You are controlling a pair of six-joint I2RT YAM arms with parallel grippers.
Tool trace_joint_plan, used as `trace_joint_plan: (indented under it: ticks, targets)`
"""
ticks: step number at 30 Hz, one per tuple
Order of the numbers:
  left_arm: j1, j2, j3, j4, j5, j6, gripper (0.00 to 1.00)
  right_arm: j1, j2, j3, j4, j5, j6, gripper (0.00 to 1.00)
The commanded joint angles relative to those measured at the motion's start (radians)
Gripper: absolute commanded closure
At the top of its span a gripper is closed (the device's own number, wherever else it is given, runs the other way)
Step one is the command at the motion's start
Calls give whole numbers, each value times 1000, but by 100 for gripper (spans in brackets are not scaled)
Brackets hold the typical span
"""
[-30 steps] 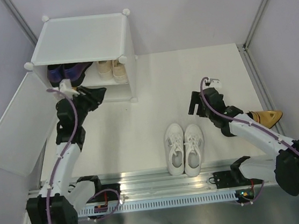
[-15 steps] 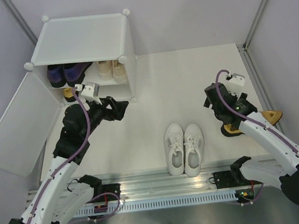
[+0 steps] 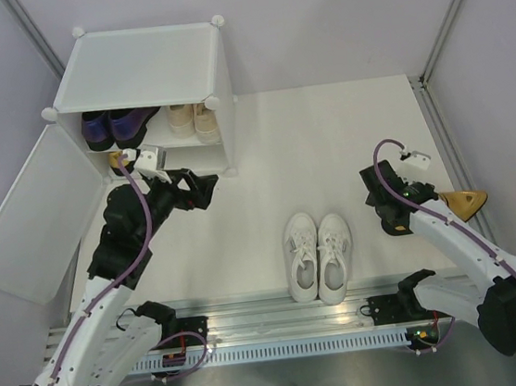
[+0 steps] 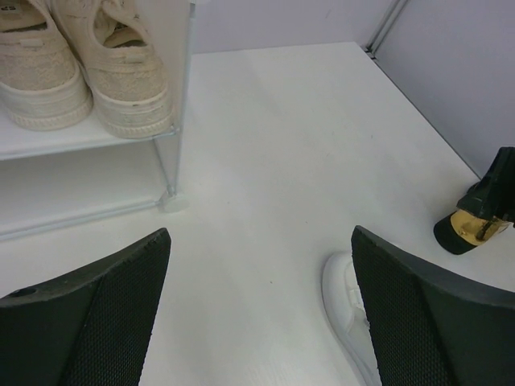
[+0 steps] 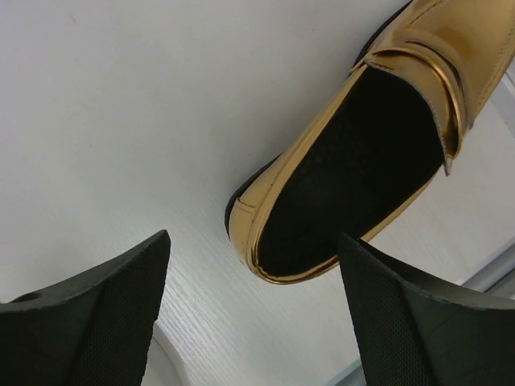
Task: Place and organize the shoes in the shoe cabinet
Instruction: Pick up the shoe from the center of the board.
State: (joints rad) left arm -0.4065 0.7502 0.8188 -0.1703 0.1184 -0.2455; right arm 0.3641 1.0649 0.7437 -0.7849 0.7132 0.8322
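The shoe cabinet (image 3: 142, 71) stands at the far left with its door (image 3: 32, 214) swung open. Purple loafers (image 3: 109, 126) and beige sneakers (image 3: 192, 118) sit on its upper shelf. The beige sneakers (image 4: 80, 72) also show in the left wrist view. A bit of a gold shoe (image 3: 120, 158) shows in the lower compartment. My left gripper (image 3: 203, 188) hangs open and empty in front of the cabinet. White sneakers (image 3: 319, 256) lie side by side near the front. My right gripper (image 5: 253, 305) is open just behind the heel of another gold shoe (image 5: 362, 153), not touching it; its pointed toe (image 3: 464, 200) sticks out past the arm.
A metal rail (image 3: 300, 319) runs along the near table edge by the arm bases. Grey walls close in the table, with the right edge (image 3: 444, 148) close to the gold shoe. The toe of a white sneaker (image 4: 346, 297) lies near my left gripper's right finger.
My left gripper has pulled back out of the cabinet's lower compartment and opened wide. My right arm has swung right and towards the front, coming down over the gold shoe's heel.
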Motion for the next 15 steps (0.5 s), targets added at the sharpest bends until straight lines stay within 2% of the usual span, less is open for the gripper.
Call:
trace_joint_plan:
  ticks: [1,6,9,11,12,14,15]
  targets:
    - [-5,-18,-1,23,18,43,5,-28,4,-41,163,-96,-62,13]
    - [-5,-20,-1,20,-31,26,5,-40,26,-64,268,-199,-139,37]
    - [-5,-29,-1,14,-59,26,0,-44,50,-64,295,-234,-160,46]
    - [-5,-37,-1,14,-69,28,0,-45,63,-66,325,-257,-176,48]
    - [-5,-38,-1,14,-71,31,1,-45,73,-67,337,-276,-194,55]
    - [-5,-43,-1,14,-82,34,0,-47,84,-67,368,-322,-208,63]
    - [-5,-46,-3,12,-86,35,0,-47,92,-63,378,-336,-234,72]
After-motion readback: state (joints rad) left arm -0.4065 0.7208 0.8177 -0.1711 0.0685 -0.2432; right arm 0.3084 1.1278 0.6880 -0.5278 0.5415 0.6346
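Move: The gold shoe lies with its middle some 12 cm to the right of the right hand, about 2 cm ahead and 4 cm below; its heel faces the hand, only about 3 cm ahead, with the toe pointing right. The near white shoe stands roughly 14 cm left and 9 cm back from the hand, its mate about 22 cm left and 8 cm back. From the left hand the gold shoe is about 54 cm right, 4 cm back, 23 cm lower. The gold shoe's heel rim is taken by the right gripper, which eases about 3 cm forward, 2 cm left and 2 cm down onto it while turning about 10 degrees counter-clockwise. The fingers close from nearly wide to about a third open, one inside the shoe and one outside, and begin to pinch the heel wall at its forward corner. ##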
